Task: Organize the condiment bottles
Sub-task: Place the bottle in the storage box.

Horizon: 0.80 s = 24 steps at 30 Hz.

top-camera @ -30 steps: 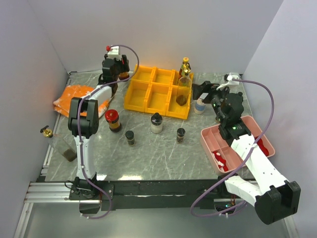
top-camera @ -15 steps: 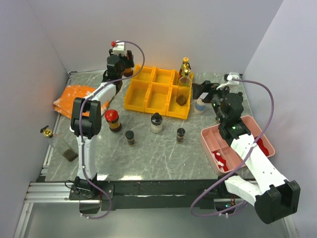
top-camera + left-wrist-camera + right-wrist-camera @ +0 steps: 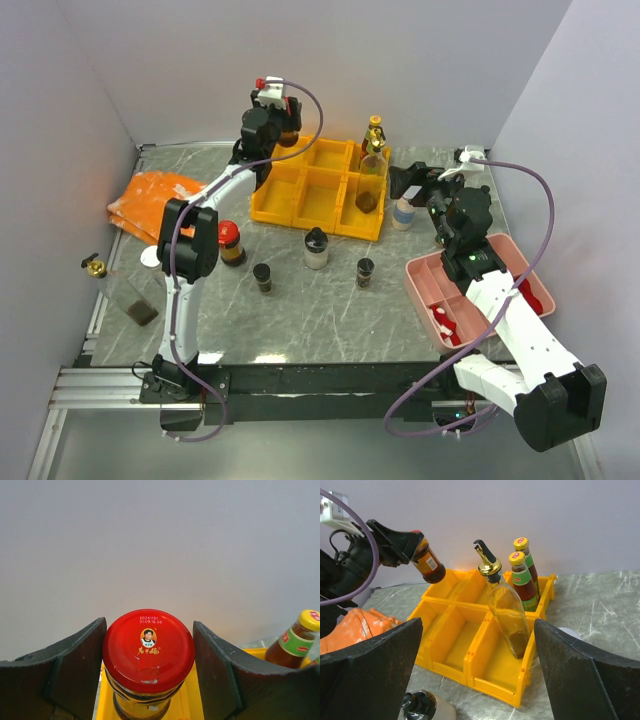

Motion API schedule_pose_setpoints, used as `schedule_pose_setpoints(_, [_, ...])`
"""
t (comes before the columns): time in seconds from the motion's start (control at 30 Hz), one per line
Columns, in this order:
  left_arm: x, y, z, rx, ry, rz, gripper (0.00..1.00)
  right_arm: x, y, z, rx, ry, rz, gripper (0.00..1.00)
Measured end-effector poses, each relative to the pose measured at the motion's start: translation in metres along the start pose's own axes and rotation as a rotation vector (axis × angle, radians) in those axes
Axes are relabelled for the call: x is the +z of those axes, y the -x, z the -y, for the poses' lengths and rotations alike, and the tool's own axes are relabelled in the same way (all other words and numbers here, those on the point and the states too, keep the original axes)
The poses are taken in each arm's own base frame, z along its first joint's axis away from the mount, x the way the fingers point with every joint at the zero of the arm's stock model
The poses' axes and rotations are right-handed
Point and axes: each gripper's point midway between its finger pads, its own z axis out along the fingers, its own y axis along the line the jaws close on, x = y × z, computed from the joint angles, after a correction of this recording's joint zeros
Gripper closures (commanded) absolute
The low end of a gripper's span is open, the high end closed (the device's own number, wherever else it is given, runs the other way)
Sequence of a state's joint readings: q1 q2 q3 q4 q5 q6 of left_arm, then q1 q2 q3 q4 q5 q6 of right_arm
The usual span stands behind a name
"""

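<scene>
My left gripper (image 3: 281, 118) is shut on a red-capped jar (image 3: 148, 647) and holds it in the air over the back-left compartment of the yellow bin (image 3: 300, 190). The right wrist view shows that jar (image 3: 428, 562) tilted above the bin. A clear bottle with a gold pourer (image 3: 504, 605) leans in the front-right compartment, and two bottles with yellow-green caps (image 3: 522, 577) stand behind it. My right gripper (image 3: 405, 187) is open beside the bin's right end, holding nothing. On the table stand another red-capped jar (image 3: 229, 243), a white jar (image 3: 316, 248) and two small dark bottles (image 3: 263, 277) (image 3: 365, 272).
An orange cloth (image 3: 148, 198) lies at the left. A clear bottle (image 3: 122, 290) stands upright at the left edge. A pink tray (image 3: 500, 262) with red and white packets sits under my right arm. A white bottle (image 3: 403, 212) stands by the bin's right side.
My left gripper has carried the red-capped jar to the right, from left of the bin to above its back-left compartment. The right arm has not moved.
</scene>
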State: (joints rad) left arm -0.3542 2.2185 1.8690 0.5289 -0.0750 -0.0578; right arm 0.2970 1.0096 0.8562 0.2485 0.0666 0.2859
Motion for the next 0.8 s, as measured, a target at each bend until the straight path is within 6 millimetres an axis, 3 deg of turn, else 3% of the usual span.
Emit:
schedule_pose_setpoints(0.13, [0.004, -0.018, -0.005, -0.006, -0.001, 0.0, 0.99, -0.001, 0.001, 0.001, -0.008, -0.005, 0.005, 0.0])
schedule_pose_setpoints(0.5, [0.033, -0.124, -0.007, -0.025, -0.028, -0.072, 0.99, 0.0, 0.009, 0.005, -0.024, -0.027, 0.034, 0.0])
schedule_pose_setpoints(0.57, [0.037, -0.129, -0.006, -0.031, -0.03, -0.052, 0.98, 0.0, 0.01, 0.006, -0.03, -0.034, 0.04, 0.0])
schedule_pose_setpoints(0.7, [0.043, -0.13, -0.006, -0.032, -0.031, -0.034, 0.72, 0.001, 0.009, 0.009, -0.04, -0.044, 0.038, 0.0])
schedule_pose_setpoints(0.8, [0.044, -0.13, -0.007, -0.029, -0.029, -0.022, 0.61, 0.003, 0.006, 0.01, -0.043, -0.047, 0.034, 0.0])
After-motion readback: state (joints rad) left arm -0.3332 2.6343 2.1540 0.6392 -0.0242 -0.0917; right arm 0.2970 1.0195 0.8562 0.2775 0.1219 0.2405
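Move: Forward and below the left hand, which already holds the red-lidded bottle, is the storage box's empty back-left compartment: about 8 cm ahead, 1 cm right and 17 cm down. The back-middle compartment is about 7 cm ahead and 10 cm right. The yellow-capped bottles stand some 5 cm ahead, 21 cm right; the glass oil bottle leans about 6 cm back, 20 cm right. From the right hand, the back-left compartment is roughly 35 cm ahead, 27 cm left, 22 cm lower. Lowering the red-lidded bottle about 12 cm while reaching some 6 cm forward, the left hand brings it down into the storage box's back-left compartment, slowing at the bottom and easing over the last stretch mostly forward. The fingers keep their grip around the bottle just below the lid, still pointing nearly level, with hardly any wrist turn. ##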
